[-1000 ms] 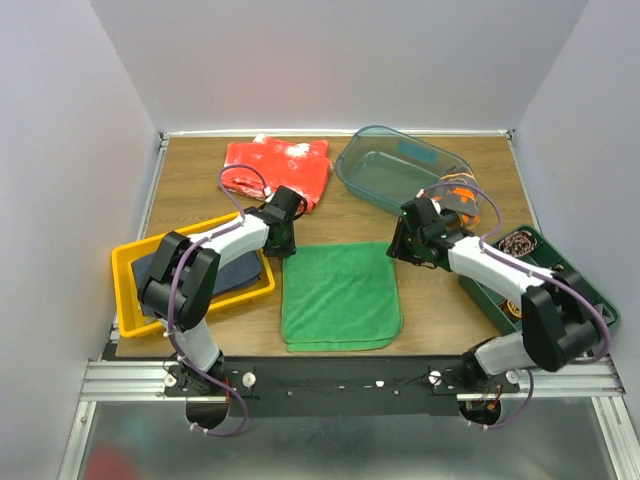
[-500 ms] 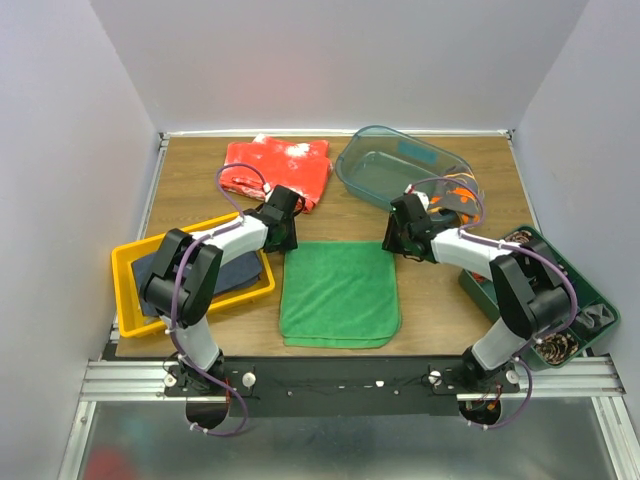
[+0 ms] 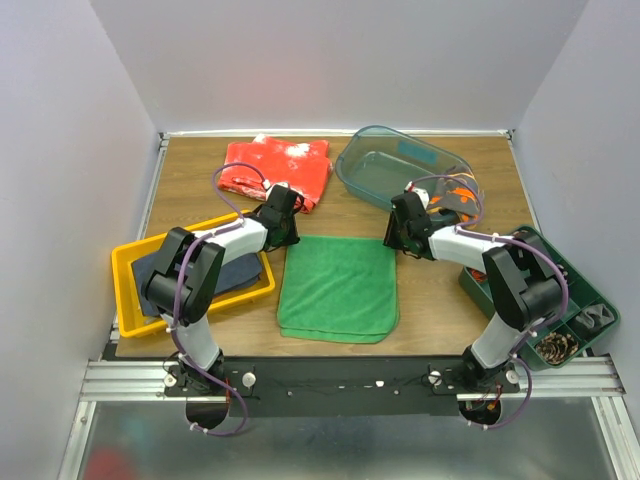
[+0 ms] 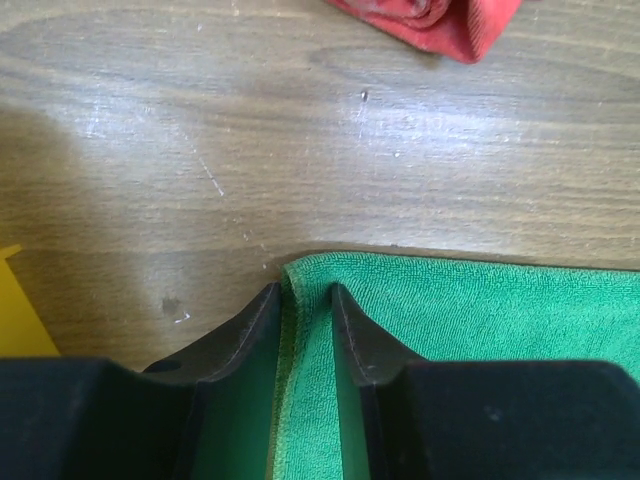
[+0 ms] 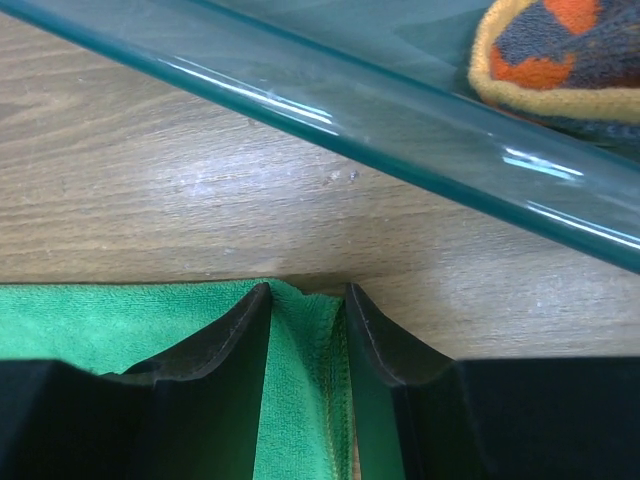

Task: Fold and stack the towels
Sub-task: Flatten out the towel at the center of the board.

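Observation:
A bright green towel (image 3: 338,290) lies folded on the wooden table in front of both arms. My left gripper (image 3: 285,235) is down at its far left corner, and the left wrist view shows the gripper (image 4: 305,290) closing on the towel's (image 4: 480,310) edge. My right gripper (image 3: 397,238) is at the far right corner, where the gripper (image 5: 308,290) is open around the bunched corner of the towel (image 5: 100,320). A dark navy towel (image 3: 215,272) lies in the yellow tray (image 3: 130,255). A dark grey and orange towel (image 3: 458,200) (image 5: 560,40) rests inside the clear bin.
A clear teal bin (image 3: 400,165) (image 5: 350,110) stands tilted close behind my right gripper. A red white-speckled cloth (image 3: 280,165) (image 4: 430,20) lies at the back left. A dark green compartment tray (image 3: 560,290) with small items sits at the right edge.
Both grippers have shifted slightly toward the far side, and the green towel has slid that way with them. The left jaws have narrowed on the towel's corner.

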Controlling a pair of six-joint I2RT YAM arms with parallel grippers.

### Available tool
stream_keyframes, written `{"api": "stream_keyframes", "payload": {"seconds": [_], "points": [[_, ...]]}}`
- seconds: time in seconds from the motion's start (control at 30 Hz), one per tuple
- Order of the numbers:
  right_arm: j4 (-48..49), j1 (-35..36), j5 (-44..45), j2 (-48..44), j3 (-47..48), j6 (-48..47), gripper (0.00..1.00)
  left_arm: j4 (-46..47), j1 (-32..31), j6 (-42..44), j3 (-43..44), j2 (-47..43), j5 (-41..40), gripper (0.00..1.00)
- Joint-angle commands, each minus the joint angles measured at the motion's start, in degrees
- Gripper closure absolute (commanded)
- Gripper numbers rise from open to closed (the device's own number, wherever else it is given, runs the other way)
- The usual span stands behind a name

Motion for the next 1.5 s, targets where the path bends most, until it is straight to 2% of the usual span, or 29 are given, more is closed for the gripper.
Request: {"api": "stream_keyframes", "payload": {"seconds": [0.0, 0.2, 0.37, 0.5, 0.53, 0.57, 0.63, 0.7, 0.83, 1.13, 1.47], "points": [[-2.88, -0.29, 5.2, -1.8, -0.25, -0.24, 0.56, -0.39, 0.31, -1.09, -3.09, 3.12, 1.35, 0.66], [-6.31, -0.29, 5.9, -2.76, -0.33, 0.2, 0.53, -0.22, 0.22, -1.62, -3.88, 2.85, 0.04, 0.68], [-3.68, -0.29, 0.28, -2.33, -1.04, 0.72, 0.55, 1.19, 0.22, -1.97, -4.14, 3.64, -0.32, 0.69], [-2.01, -0.29, -1.83, -0.93, -1.22, 1.51, 0.68, 3.12, 0.22, -1.88, -4.5, 4.26, 0.12, 0.75], [-1.48, -0.2, -2.62, -0.84, -1.57, 1.69, 0.76, 3.56, 0.22, -1.88, -4.5, 4.26, 0.12, 0.78], [-1.04, -0.29, -2.8, -0.75, -1.83, 1.87, 0.8, 4.52, 0.22, -1.88, -4.58, 4.35, 0.21, 0.8], [-0.86, -0.29, -2.97, -0.57, -1.48, 1.87, 0.92, 5.49, 0.22, -2.06, -4.93, 4.43, 0.73, 0.92], [-1.73, -0.29, -2.71, -0.66, -0.52, 1.61, 0.99, 6.2, 0.22, -2.58, -5.11, 3.91, 0.56, 1.0], [-3.84, -0.29, -1.66, -3.55, 1.24, 0.99, 0.99, 6.99, 0.22, -3.38, -6.78, 0.31, -0.84, 1.0], [-12.01, -0.2, -3.32, -17.25, 6.95, -2.43, 0.99, 2.08, -1.18, -3.03, -8.98, -18.66, -2.95, 1.0], [-17.99, -0.2, -8.15, -33.79, 8.53, -6.39, 0.99, -8.2, -6.45, 0.4, -10.83, -46.24, -2.69, 1.0]]}}
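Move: The green towel's far left corner already lies between the left hand's parted fingertips, about 1 cm ahead and 1 cm below. The red cloth lies some 16 cm ahead of this hand and 4 cm left, and the yellow tray's middle about 22 cm left and 6 cm back. The towel's far right corner is between the right fingertips, level ahead and sideways and about 1 cm below. The teal bin's middle is some 17 cm ahead of that hand and 2 cm right. Up, both hands together, once each has shut on its far corner: the left creeps 1 to 2 cm forward onto its corner, the right shifts slightly right and back, then left again, and both pinch. They then lift quickly, the left about 16 cm while drawing back some 7, the right about 19 nearly straight up, fingers swinging forward some 20 degrees. ##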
